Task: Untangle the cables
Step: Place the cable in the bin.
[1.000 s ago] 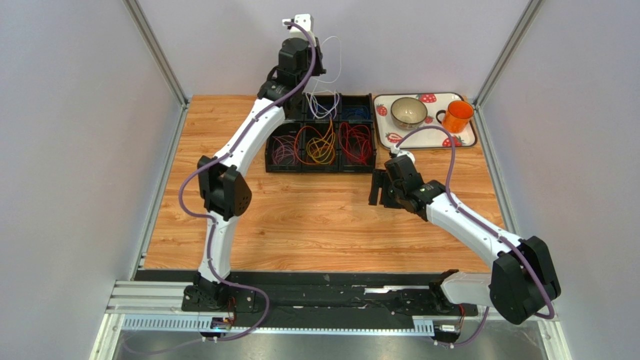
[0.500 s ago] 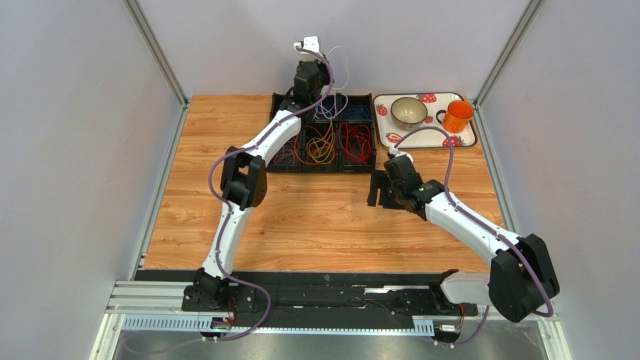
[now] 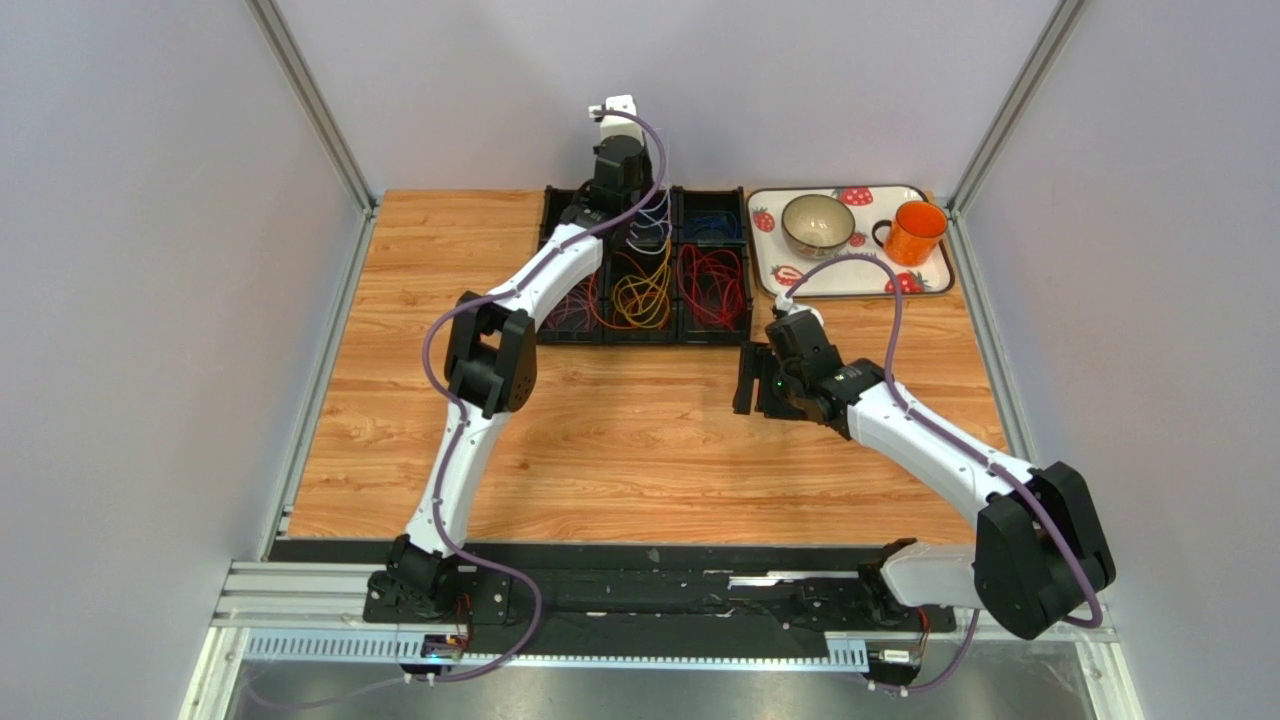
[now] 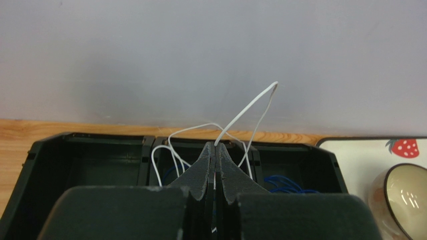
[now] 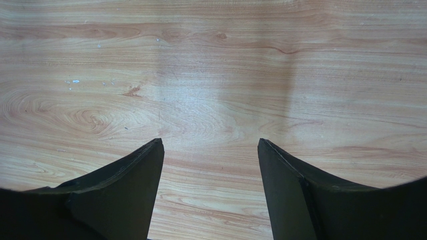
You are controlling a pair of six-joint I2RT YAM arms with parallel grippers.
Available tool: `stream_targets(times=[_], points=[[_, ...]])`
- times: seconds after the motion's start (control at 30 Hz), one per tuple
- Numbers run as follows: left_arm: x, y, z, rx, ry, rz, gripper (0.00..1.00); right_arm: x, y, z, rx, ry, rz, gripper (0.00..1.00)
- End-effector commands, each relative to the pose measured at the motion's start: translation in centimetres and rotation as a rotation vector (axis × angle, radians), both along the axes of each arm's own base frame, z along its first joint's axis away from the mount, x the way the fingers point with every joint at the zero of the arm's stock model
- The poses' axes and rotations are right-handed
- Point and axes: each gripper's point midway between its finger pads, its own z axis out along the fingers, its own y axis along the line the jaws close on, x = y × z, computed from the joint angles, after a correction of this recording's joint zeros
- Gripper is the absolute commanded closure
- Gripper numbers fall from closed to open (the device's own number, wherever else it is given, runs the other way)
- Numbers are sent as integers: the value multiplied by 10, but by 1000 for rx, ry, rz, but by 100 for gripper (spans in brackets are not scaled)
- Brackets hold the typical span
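The cables lie sorted in a black compartment bin [image 3: 684, 333]: purple [image 3: 568, 308], orange and yellow [image 3: 643, 293] and red [image 3: 709, 285] in front, blue [image 3: 718, 225] at the back right. My left gripper [image 3: 639, 203] hangs over the back middle compartment, shut on a thin white cable [image 4: 250, 107]. That cable loops up from the fingertips [image 4: 215, 145] and trails down into that compartment. Blue cables [image 4: 285, 182] show in the compartment to its right. My right gripper [image 3: 756, 383] hovers open over bare wood in front of the bin, nothing between its fingers [image 5: 210, 142].
A strawberry-patterned tray [image 3: 932, 278] at the back right carries a bowl [image 3: 819, 222] and an orange mug [image 3: 914, 233]. The bowl [image 4: 406, 195] also shows at the right of the left wrist view. The back wall rises close behind the bin.
My left arm has come down and forward from high at the back wall, bringing the white cable down over the back middle compartment. The right arm has barely moved.
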Motion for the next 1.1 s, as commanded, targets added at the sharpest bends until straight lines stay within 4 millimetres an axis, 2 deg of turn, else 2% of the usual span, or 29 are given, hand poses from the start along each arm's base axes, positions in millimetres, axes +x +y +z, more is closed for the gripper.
stream_targets(times=[0.0, 0.07, 0.13, 0.17, 0.23, 0.27, 0.37, 0.47, 0.53, 0.6, 0.63, 0.7, 0.73, 0.8, 0.83, 0.87, 0.93, 0.97, 1.07], points=[[-3, -3, -16, -5, 63, -33, 100, 7, 4, 7, 22, -32, 5, 27], [-3, -5, -20, -5, 72, -49, 99, 6, 5, 8, 23, -31, 8, 27], [-3, -5, -26, -4, 96, -56, 92, 5, 4, 7, 22, -27, 7, 28], [-4, -5, -28, -14, 108, -57, 82, 5, 3, 8, 21, -26, 7, 28], [-3, -5, -26, -36, 115, -72, 69, 4, 3, 9, 20, -26, 6, 28], [-4, -4, -26, -49, 125, -74, 57, 3, 2, 8, 17, -21, 6, 28], [-5, -1, -19, -61, 125, -70, 35, 4, 3, 9, 14, -19, 7, 28], [-6, 2, -4, -65, 112, -76, 23, 4, 2, 9, 3, -9, 4, 29], [-10, 2, 13, -75, 94, -95, 20, 4, 0, 9, -3, -7, 0, 29], [-14, 3, 21, -70, 96, -104, 20, 4, 1, 11, -3, -9, 0, 29], [-19, 4, 33, -71, 86, -109, 20, 5, 0, 12, -5, -11, -5, 29], [-25, 7, 41, -67, 88, -110, 20, 6, -1, 14, -11, -12, -8, 29], [-31, 10, 50, -67, 86, -107, 20, 7, -3, 15, -22, -16, -13, 29], [-39, 17, 52, -60, 120, -100, 17, 8, -5, 19, -33, -21, -16, 29], [-45, 22, 62, -65, 125, -97, 17, 9, -7, 21, -37, -27, -23, 29], [-52, 25, 56, -69, 169, -87, 17, 9, -7, 22, -40, -27, -21, 29], [-63, 35, 60, -93, 205, -78, 17, 11, -5, 29, -36, -37, -23, 29], [-70, 39, 54, -90, 240, -76, 18, 11, -6, 30, -36, -35, -23, 29], [-91, 47, 50, -86, 272, -102, 22, 11, -2, 37, -23, -36, -6, 28]])
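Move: The left gripper already holds the white cable over the bin's far middle compartment, whose middle lies roughly level with the hand front to back, about 3 cm to its left and 14 cm below. The compartment with the blue cable is some 7 cm to the hand's right, level front to back; the one with the yellow cable is about 15 cm back and 3 cm left. From the right hand, the far middle compartment is roughly 37 cm ahead and 16 cm left. Lower the left gripper about 5 cm towards the far middle compartment, tipping the fingers some 10 degrees further down, and open them wide on the way to let go of the white cable. Then, with the fingers still open, lift up and away from the compartment by about 7 cm while drawing back 5 cm and slightly left. ##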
